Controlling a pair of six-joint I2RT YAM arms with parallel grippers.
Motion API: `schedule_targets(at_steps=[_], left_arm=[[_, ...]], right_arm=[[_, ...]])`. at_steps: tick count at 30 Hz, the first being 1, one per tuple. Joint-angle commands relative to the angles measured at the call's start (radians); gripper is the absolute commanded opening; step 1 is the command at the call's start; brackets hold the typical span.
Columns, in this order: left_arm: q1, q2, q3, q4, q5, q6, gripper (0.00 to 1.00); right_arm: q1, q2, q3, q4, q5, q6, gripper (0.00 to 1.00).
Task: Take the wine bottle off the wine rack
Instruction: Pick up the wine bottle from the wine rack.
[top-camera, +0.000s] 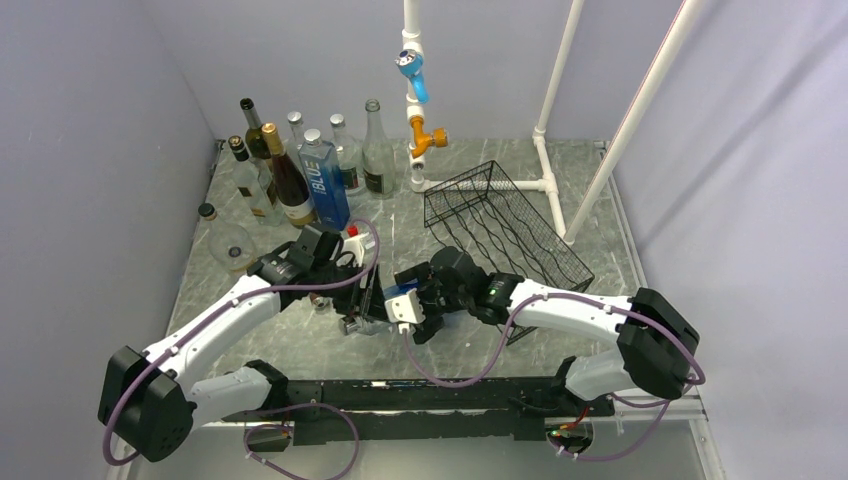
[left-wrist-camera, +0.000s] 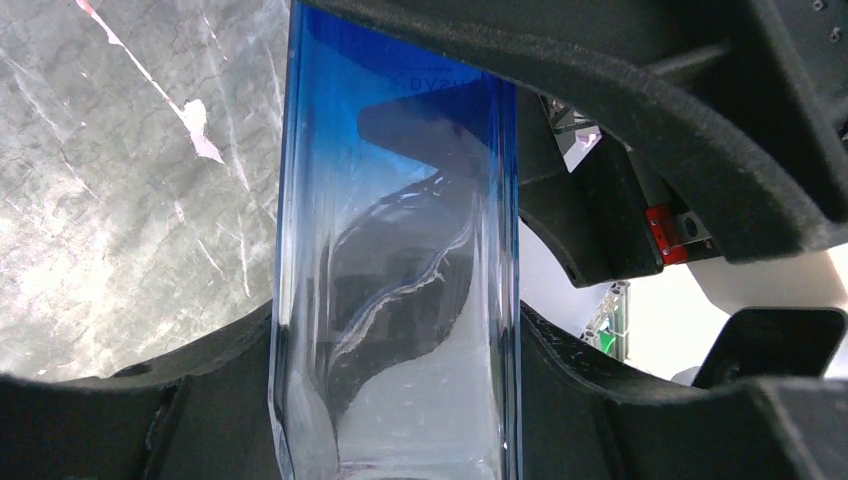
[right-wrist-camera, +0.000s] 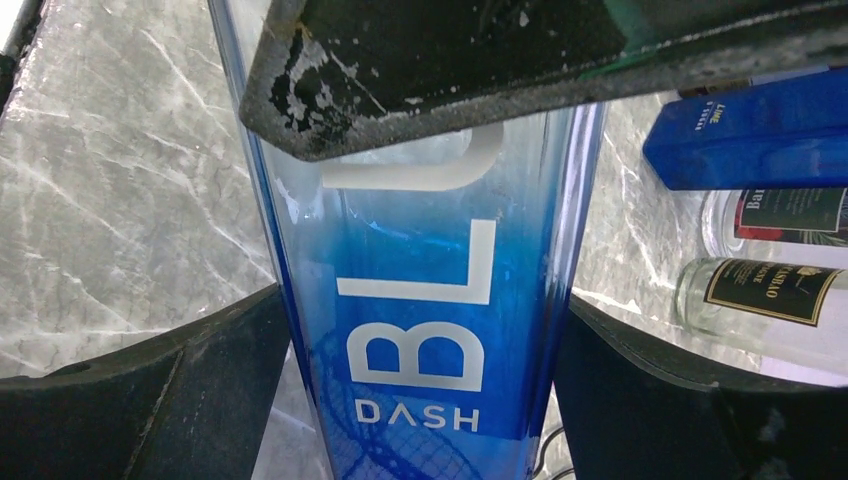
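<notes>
A square glass wine bottle (left-wrist-camera: 400, 250), blue at one end and clear at the other, reads "BLUE DASH" on its face (right-wrist-camera: 425, 330). It is held low over the table between both arms, in front of the black wire wine rack (top-camera: 505, 225). My left gripper (left-wrist-camera: 395, 400) is shut on its clear part, fingers pressed to both sides. My right gripper (right-wrist-camera: 425, 400) straddles the blue part, open, with a sliver of table showing beside one finger (right-wrist-camera: 200, 400). From above, the two grippers (top-camera: 358, 300) (top-camera: 392, 312) meet and largely hide the bottle.
Several upright bottles stand at the back left, among them a second blue one (top-camera: 324, 180). A round clear bottle (top-camera: 225, 240) stands nearer the left wall. A white pipe frame (top-camera: 545, 180) with coloured fittings (top-camera: 420, 130) rises behind the rack.
</notes>
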Motion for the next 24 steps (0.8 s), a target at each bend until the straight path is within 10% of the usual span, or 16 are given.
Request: schedule_targets(at_steps=[1,5,14,19,24], left_arm=[[0.006,-0.022,0.034,0.185,0.137,-0.003,0.0],[0.01,-0.029,0.025,0.206,0.144,-0.011,0.0],[0.022,-0.052,0.003,0.21,0.136,-0.015,0.18],[0.039,-0.097,0.014,0.17,0.085,0.003,0.56],[0.046,-0.128,0.013,0.156,0.067,0.012,0.69]], right_arm=[[0.007,0.009,-0.005,0.053,0.016,-0.008,0.92],[0.01,0.022,0.012,0.032,0.015,-0.004,0.81],[0.012,0.041,0.063,-0.042,-0.028,0.019,0.1],[0.011,0.043,0.082,-0.064,-0.059,0.046,0.01],[0.011,0.048,0.091,-0.072,-0.073,0.066,0.0]])
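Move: The blue wine bottle lies crosswise in the left hand's grip, cap end towards the left. Its middle is about 3 cm to the right of the left hand and some 2 cm to the left of the right hand, between that hand's open fingers. From the right hand, the empty rack is roughly 18 cm right, 11 cm ahead and 5 cm lower, and the standing blue bottle about 14 cm left and 16 cm ahead. The wine bottle's blue body is pinched by the right fingers, which close from nearly wide open while that hand eases down half a centimetre. The left hand keeps its hold on the bottle, sinking slightly; then both hands rise about 1 cm together, drifting a little left, and the left fingers have barely begun to ease at the end. ##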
